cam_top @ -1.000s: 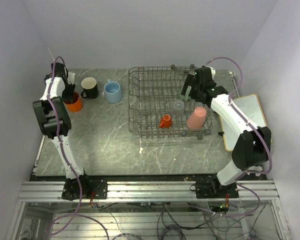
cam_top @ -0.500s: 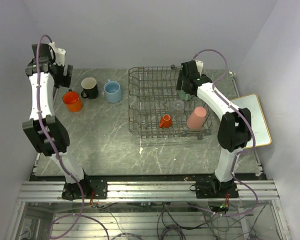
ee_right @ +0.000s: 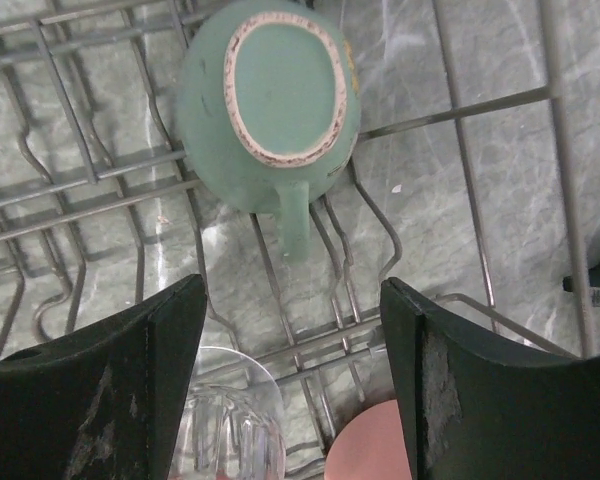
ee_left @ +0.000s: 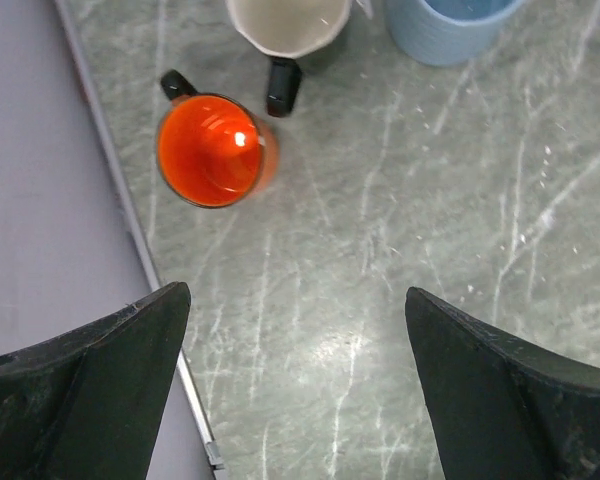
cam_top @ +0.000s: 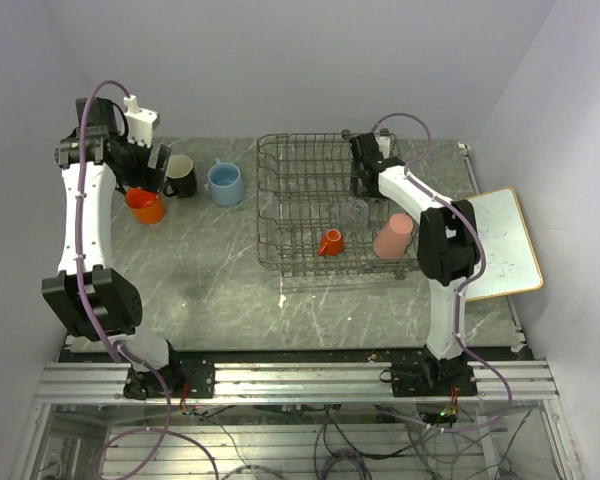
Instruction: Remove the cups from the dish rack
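Observation:
The grey wire dish rack (cam_top: 280, 200) holds a tiny orange cup (cam_top: 330, 242), a pink tumbler (cam_top: 393, 236) and a clear glass (cam_top: 356, 211). A pale green cup (ee_right: 270, 100) stands upside down on the rack's tines (ee_right: 80, 195), handle toward my right gripper (ee_right: 290, 290). That gripper (cam_top: 363, 182) hovers open above it, gripping nothing, with the glass (ee_right: 225, 420) and tumbler (ee_right: 365, 450) near its fingertips. On the table to the left stand an orange mug (cam_top: 145, 205), a black mug (cam_top: 179, 175) and a light blue mug (cam_top: 225, 183). My left gripper (ee_left: 295, 295) hangs open above the table near the orange mug (ee_left: 210, 150).
A white board with a wooden frame (cam_top: 500, 245) lies right of the rack, partly past the table's right edge. The table's left edge (ee_left: 120, 210) runs close beside the orange mug. Bare marbled tabletop (cam_top: 210, 290) lies in front of the rack.
My left gripper let go of the orange mug, opened wide and rose above it. My right arm came down toward the green cup, jaws narrowing a little.

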Controlling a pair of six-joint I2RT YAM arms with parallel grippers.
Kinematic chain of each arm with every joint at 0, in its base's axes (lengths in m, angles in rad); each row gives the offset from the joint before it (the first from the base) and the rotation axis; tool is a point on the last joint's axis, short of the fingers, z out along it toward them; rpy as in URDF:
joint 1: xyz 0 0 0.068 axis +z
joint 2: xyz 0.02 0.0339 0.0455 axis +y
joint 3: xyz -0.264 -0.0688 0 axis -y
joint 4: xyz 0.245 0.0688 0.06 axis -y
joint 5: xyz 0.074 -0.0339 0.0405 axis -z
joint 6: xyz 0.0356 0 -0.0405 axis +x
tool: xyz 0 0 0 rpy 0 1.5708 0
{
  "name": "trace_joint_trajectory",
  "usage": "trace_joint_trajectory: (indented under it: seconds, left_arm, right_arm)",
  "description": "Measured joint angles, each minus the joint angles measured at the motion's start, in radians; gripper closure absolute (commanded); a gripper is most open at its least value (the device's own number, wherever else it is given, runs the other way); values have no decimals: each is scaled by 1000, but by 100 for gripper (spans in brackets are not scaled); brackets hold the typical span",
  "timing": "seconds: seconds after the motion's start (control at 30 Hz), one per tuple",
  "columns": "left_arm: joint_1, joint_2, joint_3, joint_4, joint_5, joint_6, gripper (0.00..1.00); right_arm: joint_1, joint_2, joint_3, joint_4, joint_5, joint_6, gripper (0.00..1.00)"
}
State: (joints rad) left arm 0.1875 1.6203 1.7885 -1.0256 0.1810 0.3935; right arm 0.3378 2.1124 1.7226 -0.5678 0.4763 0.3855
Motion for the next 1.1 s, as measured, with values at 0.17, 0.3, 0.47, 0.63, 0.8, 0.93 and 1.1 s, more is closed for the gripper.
trace_joint_trajectory:
  seconds: [0.17,0.3,0.47,0.63,0.8,0.93,1.1]
  left_arm:
    - [-26,-28,-63,-10,26,-1,0]
    - [-26,-35,-90,-9,33,-2,1]
    - [-26,-35,-105,-7,38,-9,0]
    - [-26,-35,-105,-3,50,-18,0]
    - [-29,-35,-104,3,52,-28,0]
    - [-36,-43,-108,7,53,-32,0]
    - [-44,-58,-115,8,55,-32,1]
  right_arm:
    - [-8,39,0,2,-22,-29,35]
    - [-31,55,0,15,-56,-56,41]
    - [-48,72,0,44,-95,-88,51]
    - [-50,79,2,61,-123,-101,64]
    - [-56,79,2,73,-136,-103,72]
    - [-60,79,2,91,-132,-110,80]
    - [-64,79,2,106,-130,-119,92]
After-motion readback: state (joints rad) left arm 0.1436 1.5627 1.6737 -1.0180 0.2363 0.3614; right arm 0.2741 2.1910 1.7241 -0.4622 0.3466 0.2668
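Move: The green cup sits upside down in the rack, its middle about 6 cm ahead of the right hand, 2 cm to its right and 5 cm below, with its handle pointing back towards the fingers. The clear glass is some 4 cm left of this hand and 2 cm back, the pink cup about 9 cm back and 5 cm right, both lower. From the left hand the green cup is roughly 14 cm ahead, 55 cm right and 21 cm down. The right hand sinks nearly 4 cm towards the green cup's handle, then eases about 2 cm forward, turning slightly counter-clockwise, while its part-open fingers close almost fully and pinch the handle between their tips. The empty left hand, still wide open, drifts about 3 cm right and some 2 cm back and down, away from the orange mug already set on the table. ##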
